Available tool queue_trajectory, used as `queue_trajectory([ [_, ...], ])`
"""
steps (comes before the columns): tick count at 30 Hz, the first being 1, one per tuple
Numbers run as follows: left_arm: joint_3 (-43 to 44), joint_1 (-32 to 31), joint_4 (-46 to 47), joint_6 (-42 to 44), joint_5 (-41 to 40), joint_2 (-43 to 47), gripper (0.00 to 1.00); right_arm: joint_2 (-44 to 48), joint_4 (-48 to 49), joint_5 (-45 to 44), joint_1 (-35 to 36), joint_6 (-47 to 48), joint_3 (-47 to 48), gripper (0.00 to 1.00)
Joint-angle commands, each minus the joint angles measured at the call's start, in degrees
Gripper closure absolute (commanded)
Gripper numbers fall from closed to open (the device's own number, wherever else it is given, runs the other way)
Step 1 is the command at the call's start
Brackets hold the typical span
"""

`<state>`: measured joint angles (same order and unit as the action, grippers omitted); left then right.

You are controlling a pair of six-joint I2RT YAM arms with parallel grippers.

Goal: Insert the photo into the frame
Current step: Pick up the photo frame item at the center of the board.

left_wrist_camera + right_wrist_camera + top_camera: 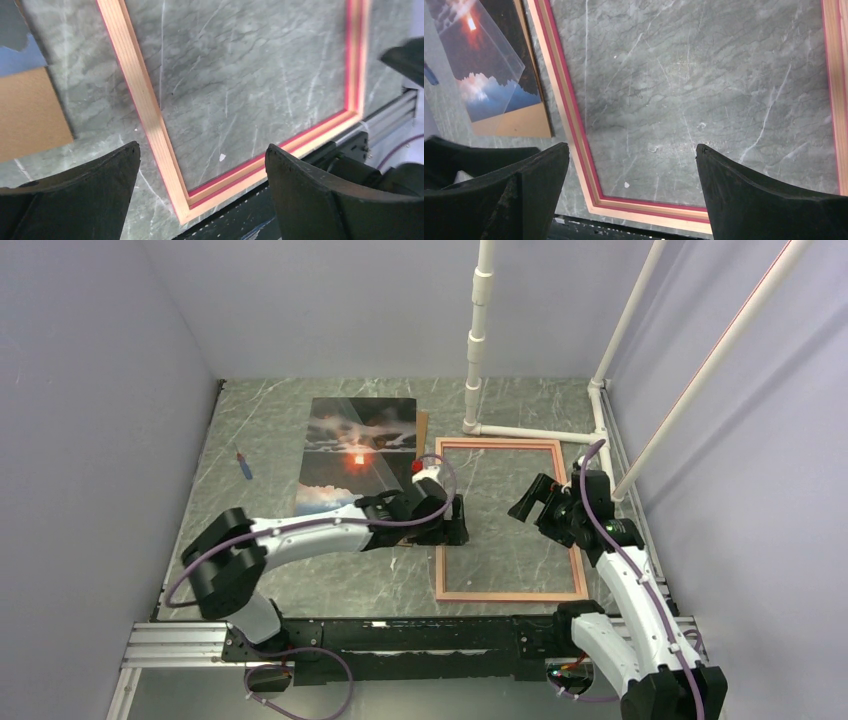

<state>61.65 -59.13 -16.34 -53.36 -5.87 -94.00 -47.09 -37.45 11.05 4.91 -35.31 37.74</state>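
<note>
The photo (352, 450), a glossy print of dark rocks and a glowing orange sun, lies flat at the back left of the table, with a clear sheet (491, 67) partly over it. To its right lies the frame (510, 595), a thin reddish-pink wooden rectangle with only bare table inside it. My left gripper (455, 522) hovers open over the frame's left rail (145, 100), near its front corner, holding nothing. My right gripper (528, 500) is open and empty above the frame's right half. The right wrist view shows the photo (471, 30) beyond the frame's left rail (569, 115).
A brown backing board (30, 115) lies under the photo, with its edge showing between photo and frame. A small blue and red pen (243, 466) rests at the far left. White pipes (478, 340) stand behind the frame. The black base rail (420, 635) runs along the near edge.
</note>
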Motion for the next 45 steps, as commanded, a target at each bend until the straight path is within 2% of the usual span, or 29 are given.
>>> queue_trajectory([
  [1,-6.62,2.87,11.74,6.92,1.11,9.48,0.02,-1.24,1.51,1.68,-0.17,1.01,-0.18,0.00],
  [6,-17.68,11.89,23.93,9.02,10.93,19.14,0.01,-2.86,3.60,3.63,-0.20,1.20,-0.66,0.00],
  [9,-23.38,18.95,27.47,8.66,16.33,24.08,0.01,-4.00,5.75,5.64,-0.12,1.31,-1.02,0.00],
  [13,-28.50,29.32,26.33,7.66,22.97,30.30,0.01,-6.31,10.05,8.31,0.00,0.58,-1.18,0.00],
  [16,-29.90,35.62,19.87,8.66,23.30,35.64,0.01,-8.77,12.87,9.32,0.66,0.03,-0.73,0.00],
  [22,-26.58,45.80,-1.58,13.59,16.26,45.49,0.01,-16.48,17.76,8.19,6.15,-1.64,2.70,0.00],
  [26,-22.39,47.13,-15.88,15.45,5.32,48.97,0.01,-24.83,19.84,5.87,12.80,-1.85,8.52,0.00],
  [30,-20.18,47.18,-24.66,15.62,-5.00,49.29,0.00,-33.94,20.36,4.44,18.14,-1.49,17.82,0.00],
  [38,-19.25,48.45,-32.09,14.92,-17.46,42.24,0.01,-51.02,19.59,5.47,24.82,-0.88,34.84,0.00],
  [41,-19.70,51.11,-30.75,15.57,-16.25,39.17,0.01,-56.46,17.48,6.07,26.86,0.09,40.75,0.00],
  [45,-21.85,56.39,-24.63,17.44,-8.92,36.59,0.01,-61.67,16.78,6.86,28.83,0.49,46.11,0.00],
])
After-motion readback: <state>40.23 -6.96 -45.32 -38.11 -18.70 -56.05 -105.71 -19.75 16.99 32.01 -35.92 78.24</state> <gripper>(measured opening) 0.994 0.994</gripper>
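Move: From the left hand the photo's middle lies about 18 cm ahead and 20 cm to the left, 8 cm lower; the brown board under it is centred some 3 cm nearer and 2 cm farther right than the photo. The frame's middle is about 3 cm ahead of that hand and 15 cm to its right. From the right hand the photo's middle lies some 16 cm ahead, 33 cm left and 11 cm down, the frame's middle about 1 cm ahead and 3 cm right. Leaving the already released frame, the open left hand lifts and sweeps about 38 cm left across the near end of the photo pile, bowing forward and back, then sinks beside the near-left corner of the board, turning some 45 degrees counter-clockwise. The right hand, slow at first, swings about 24 cm left and 13 cm forward to hover by the photo's right edge, turning 30 degrees counter-clockwise with fingers open. ##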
